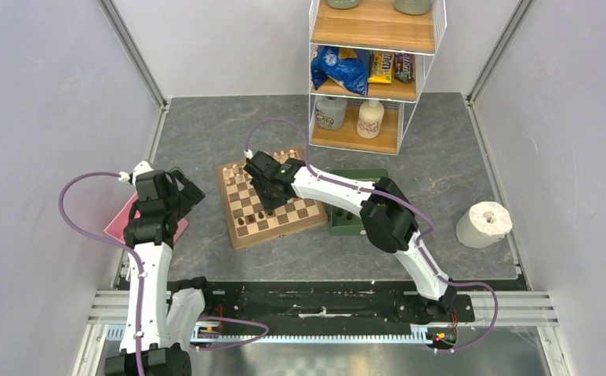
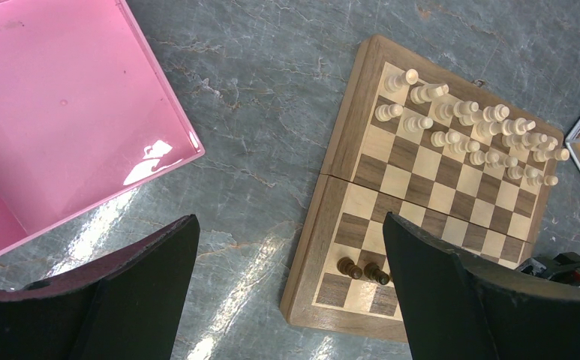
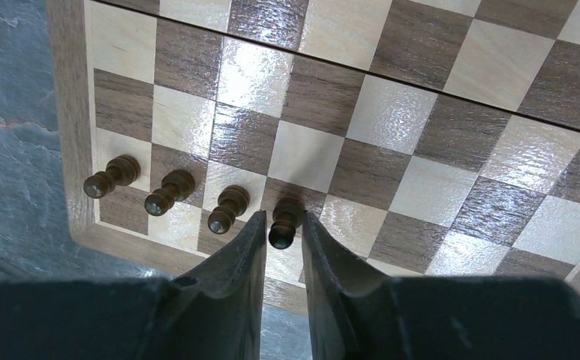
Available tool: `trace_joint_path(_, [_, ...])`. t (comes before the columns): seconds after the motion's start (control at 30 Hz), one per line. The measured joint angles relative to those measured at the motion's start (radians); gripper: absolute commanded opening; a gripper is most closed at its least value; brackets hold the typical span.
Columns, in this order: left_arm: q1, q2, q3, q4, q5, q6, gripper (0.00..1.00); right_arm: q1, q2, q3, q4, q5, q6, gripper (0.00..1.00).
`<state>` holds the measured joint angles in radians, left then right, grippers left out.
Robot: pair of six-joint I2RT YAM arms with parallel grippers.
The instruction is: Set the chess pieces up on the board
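Note:
The board (image 1: 277, 234) lies angled at the table's centre. In the right wrist view three dark pawns (image 3: 169, 191) stand in a row along the board's (image 3: 422, 127) near-left edge. A fourth dark pawn (image 3: 286, 221) stands upright beside them between the fingers of my right gripper (image 3: 283, 216). The jaws are slightly open, with a thin gap on each side of it. My left gripper (image 2: 290, 219) hangs wide open and empty above the table, left of the board. Two dark pawns (image 2: 349, 267) show by its right finger.
Pale chessmen (image 2: 467, 135) fill the board's two far rows. A pink tray (image 2: 61, 112) lies at the left. A dark-green tray (image 1: 362, 175) sits right of the board, partly under the right arm. A wire shelf (image 1: 374, 70) stands behind, a paper roll (image 1: 484, 223) at right.

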<state>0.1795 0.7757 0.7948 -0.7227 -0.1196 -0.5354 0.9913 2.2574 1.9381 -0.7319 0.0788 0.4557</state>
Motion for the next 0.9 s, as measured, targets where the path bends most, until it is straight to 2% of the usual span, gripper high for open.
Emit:
trace_joint_path(0.5, [0.0,0.0,0.0,0.0,0.0,0.0,0.99,-0.002,-0.027,-0.011,-0.006,0.017,-0.02,0.49])
trace_joint_path(0.7, [0.0,0.0,0.0,0.0,0.0,0.0,0.99,-0.048,-0.245,-0.155,0.0,0.076,-0.038,0.51])
trace_joint_path(0.8, [0.001,0.0,0.0,0.0,0.0,0.0,0.99,-0.148,-0.4,-0.278,0.032,0.1,-0.034,0.51])
trace_joint_path(0.9, [0.001,0.0,0.0,0.0,0.0,0.0,0.99,-0.298,-0.506,-0.4,0.061,0.124,-0.016,0.51])
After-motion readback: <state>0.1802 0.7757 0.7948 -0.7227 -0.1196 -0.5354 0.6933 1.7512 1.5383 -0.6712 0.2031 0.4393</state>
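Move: The next dark pieces stand in the far half of the green tray, about 25 cm to the right of the right hand, some 7 cm farther out and about 4 cm lower. The pawn just set on the board is between its fingertips. The third pawn stands about 3 cm to the left of that pawn and 1 cm nearer the base. From the left hand those tray pieces lie roughly 45 cm right, 13 cm ahead and 15 cm below. The right hand first stays put at the fourth pawn and spreads its fingers from a narrow gap to about half open, letting the pawn go, then rises about 10 cm to clear it. As it climbs it swings right, faster and faster, some 17 cm and about 7 cm forward, off the board and towards the far half of the green tray, the wrist turning some 20 degrees clockwise, the fingertips tipping a little forward and up, and the fingers empty. ##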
